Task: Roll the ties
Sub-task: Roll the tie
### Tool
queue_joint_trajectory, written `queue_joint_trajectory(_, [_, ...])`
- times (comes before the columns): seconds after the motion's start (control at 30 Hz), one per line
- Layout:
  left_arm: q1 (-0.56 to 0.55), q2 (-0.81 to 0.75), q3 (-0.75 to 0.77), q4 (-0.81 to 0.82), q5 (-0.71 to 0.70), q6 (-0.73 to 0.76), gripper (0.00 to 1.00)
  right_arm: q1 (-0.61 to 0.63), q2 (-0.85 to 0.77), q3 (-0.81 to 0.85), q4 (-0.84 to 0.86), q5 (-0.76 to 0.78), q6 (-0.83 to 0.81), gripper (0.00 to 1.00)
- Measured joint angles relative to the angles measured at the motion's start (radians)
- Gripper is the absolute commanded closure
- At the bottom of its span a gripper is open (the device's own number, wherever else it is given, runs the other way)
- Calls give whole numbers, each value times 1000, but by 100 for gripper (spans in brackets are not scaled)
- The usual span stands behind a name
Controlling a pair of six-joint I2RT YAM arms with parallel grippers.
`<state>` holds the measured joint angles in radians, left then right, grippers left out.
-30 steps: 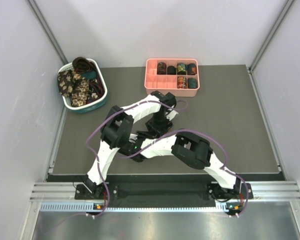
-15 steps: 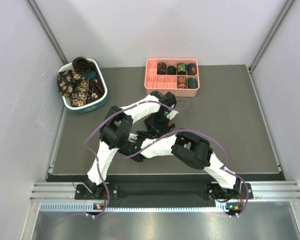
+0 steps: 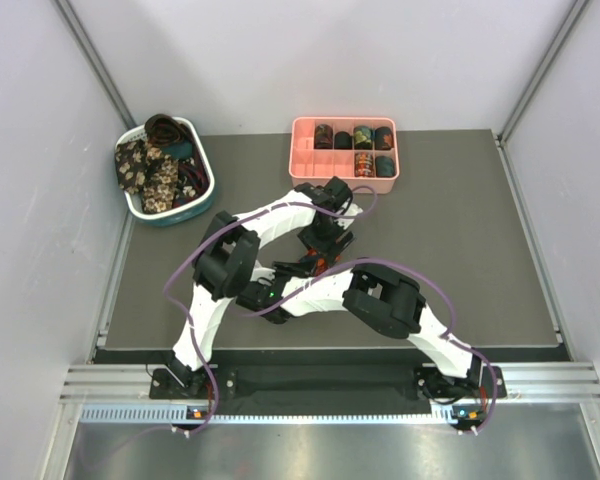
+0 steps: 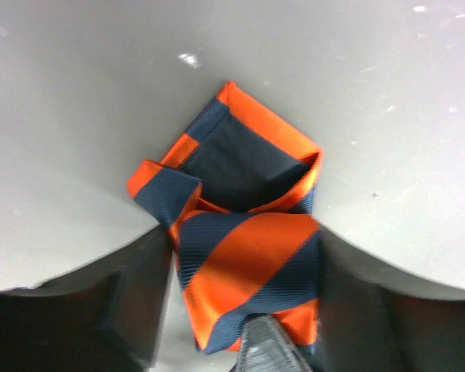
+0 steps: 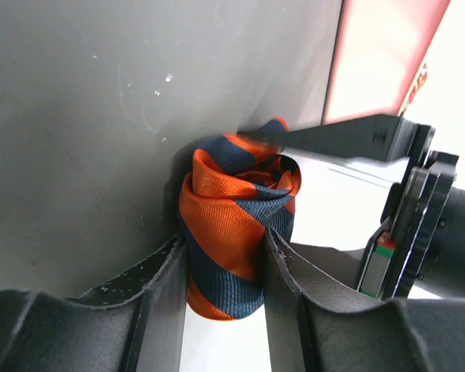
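An orange and navy striped tie point(image 5: 232, 225) is rolled into a coil mid-table, barely visible under the crossed wrists point(image 3: 318, 263). My right gripper point(image 5: 225, 287) is shut on the coil, with both pads pressed against its sides. My left gripper point(image 4: 244, 294) straddles the same tie point(image 4: 244, 263) from the far side. Its right finger touches the cloth, and a sliver of table shows beside its left finger point(image 4: 132, 302), so it stands open. One left finger point(image 5: 341, 138) crosses above the coil in the right wrist view.
A pink compartment tray point(image 3: 310, 165) at the back centre holds several rolled ties point(image 3: 363, 137). A white-and-teal basket point(image 3: 195, 205) at the back left holds loose ties point(image 3: 150, 175). Both forearms cross over the table's middle.
The left wrist has shifted slightly toward the tray and its jaws have widened off the coil. The right arm holds still.
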<state>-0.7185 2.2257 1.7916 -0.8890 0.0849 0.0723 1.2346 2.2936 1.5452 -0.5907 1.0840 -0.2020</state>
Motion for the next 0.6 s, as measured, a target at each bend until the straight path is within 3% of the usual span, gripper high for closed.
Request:
queue_joint_trajectory(0.03, [2, 0, -2, 5, 10, -4, 44, 0, 0, 0, 0, -1, -4, 72])
queue_joint_trajectory(0.17, [-1, 2, 4, -1, 11, -12, 52, -1, 0, 0, 6, -3, -16, 64])
queue_joint_trajectory(0.2, [-1, 7, 12, -8, 11, -13, 52, -1, 0, 0, 6, -3, -16, 60])
queue_joint_trajectory(0.23, [-1, 12, 20, -16, 11, -12, 52, -1, 0, 0, 6, -4, -16, 50])
queue_joint_trajectory(0.43, [-1, 36, 59, -64, 16, 2, 53, -5, -9, 0, 4, 0, -21, 39])
queue_joint_trajectory(0.6, [-6, 57, 92, -102, 23, 27, 52, -9, -18, -1, 3, -2, -24, 35])
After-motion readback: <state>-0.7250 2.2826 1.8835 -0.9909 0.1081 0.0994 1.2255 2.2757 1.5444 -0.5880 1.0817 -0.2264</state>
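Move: Between the left fingers already sits the rolled striped tie, its middle about 1 cm back of that hand's point and roughly level in height. From the right hand, which still grips it, the roll's middle is some 3 cm ahead, 3 cm to the right and 1 cm lower. The pink box stands about 24 cm ahead and 4 cm right of the left hand; the tie basket about 21 cm ahead and 36 cm left of it. Taking over the roll, the left fingers close by about a third of their gap and pinch its two sides, the hand staying nearly in place with only a slight backward creep of under 1 cm. Once that grip has settled, the right fingers open and ease off the tie, that hand otherwise staying put but for a rise of some 0.5 cm. ##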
